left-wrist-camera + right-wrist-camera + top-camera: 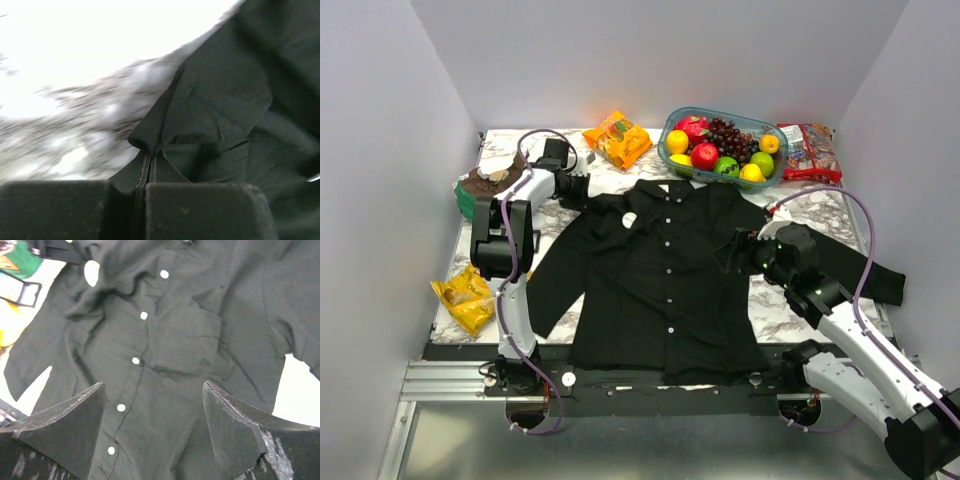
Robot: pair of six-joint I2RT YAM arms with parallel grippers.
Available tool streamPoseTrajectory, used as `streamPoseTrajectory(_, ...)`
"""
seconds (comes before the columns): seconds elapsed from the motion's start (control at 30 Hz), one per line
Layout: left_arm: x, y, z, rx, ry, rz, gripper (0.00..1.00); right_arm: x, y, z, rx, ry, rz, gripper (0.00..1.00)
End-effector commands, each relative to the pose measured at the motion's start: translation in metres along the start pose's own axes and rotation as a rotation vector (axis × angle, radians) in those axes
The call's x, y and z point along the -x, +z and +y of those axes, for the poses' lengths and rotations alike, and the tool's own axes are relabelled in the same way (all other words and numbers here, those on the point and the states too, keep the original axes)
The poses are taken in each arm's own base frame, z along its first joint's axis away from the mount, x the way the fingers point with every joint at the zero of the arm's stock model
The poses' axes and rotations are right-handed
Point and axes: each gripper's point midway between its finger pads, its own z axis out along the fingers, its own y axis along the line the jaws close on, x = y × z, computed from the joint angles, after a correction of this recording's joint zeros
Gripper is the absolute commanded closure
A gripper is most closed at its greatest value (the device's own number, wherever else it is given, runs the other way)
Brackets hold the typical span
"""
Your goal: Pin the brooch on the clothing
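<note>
The clothing (670, 275), a black button-up shirt (175, 340), lies spread flat on the marble table (815, 215). The brooch (629, 219), a pale round disc, rests on the shirt's chest near the collar; the right wrist view has the brooch (91, 273) at upper left. My left gripper (582, 190) is at the shirt's left shoulder, shut on a pinched fold of black cloth (200, 110) that bunches at the left gripper (150, 156). My right gripper (738, 250) hovers open over the shirt's right side, with nothing between the right gripper's (154, 387) fingers.
A clear tub of fruit (720, 145), an orange snack bag (617, 140) and a red packet (807, 152) line the back edge. A yellow bag (465, 297) lies at the front left, a green and brown object (480, 185) at the far left.
</note>
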Motion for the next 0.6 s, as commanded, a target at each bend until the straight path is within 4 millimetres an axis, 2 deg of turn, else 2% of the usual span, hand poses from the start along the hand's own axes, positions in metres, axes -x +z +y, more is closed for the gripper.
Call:
streamPoseTrajectory(0.0,0.018,-0.042,0.044,0.25,-0.018,-0.056,1.0,-0.002,0.007,-0.035,-0.207,0.015,0.032,0.13)
streamPoseTrajectory(0.03,0.017,-0.045,0.05,0.271,-0.026,-0.055,1.0,-0.003,0.005,-0.05,-0.293,0.019,0.044,0.11)
streamPoseTrajectory(0.3,0.017,-0.071,0.091,0.435,-0.096,-0.079,1.0,0.008,0.022,-0.088,-0.487,-0.005,0.095,0.09)
streamPoseTrajectory(0.47,0.026,-0.085,0.093,0.463,-0.092,-0.118,1.0,0.015,0.025,-0.115,-0.554,0.016,0.115,0.09)
streamPoseTrajectory(0.57,0.028,-0.09,0.093,0.47,-0.089,-0.135,1.0,0.019,0.029,-0.124,-0.575,0.021,0.127,0.09)
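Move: The left hand already has the cloth at the shirt's left shoulder pinched, a little above the table; the green bag it is being drawn towards is about 26 cm left and 3 cm ahead. The brooch lies some 14 cm right and 3 cm back, the orange snack bag roughly 19 cm ahead and 10 cm right. From the open right hand, the shirt's right armpit is about 11 cm right, 8 cm ahead and 13 cm below, the brooch some 25 cm left and 14 cm ahead. Keeping its fingers shut on the cloth, the left hand pulls the shoulder out to the left towards the green bag by some 10 cm, rising slightly as its fingertips swing leftward with the wrist turning counter-clockwise. Meanwhile the right hand, fingers staying wide open, goes right towards the shirt's right armpit, forward and down about as much as each other, turning clockwise and tipping further down by roughly 30 degrees in all, and is still above the cloth. ##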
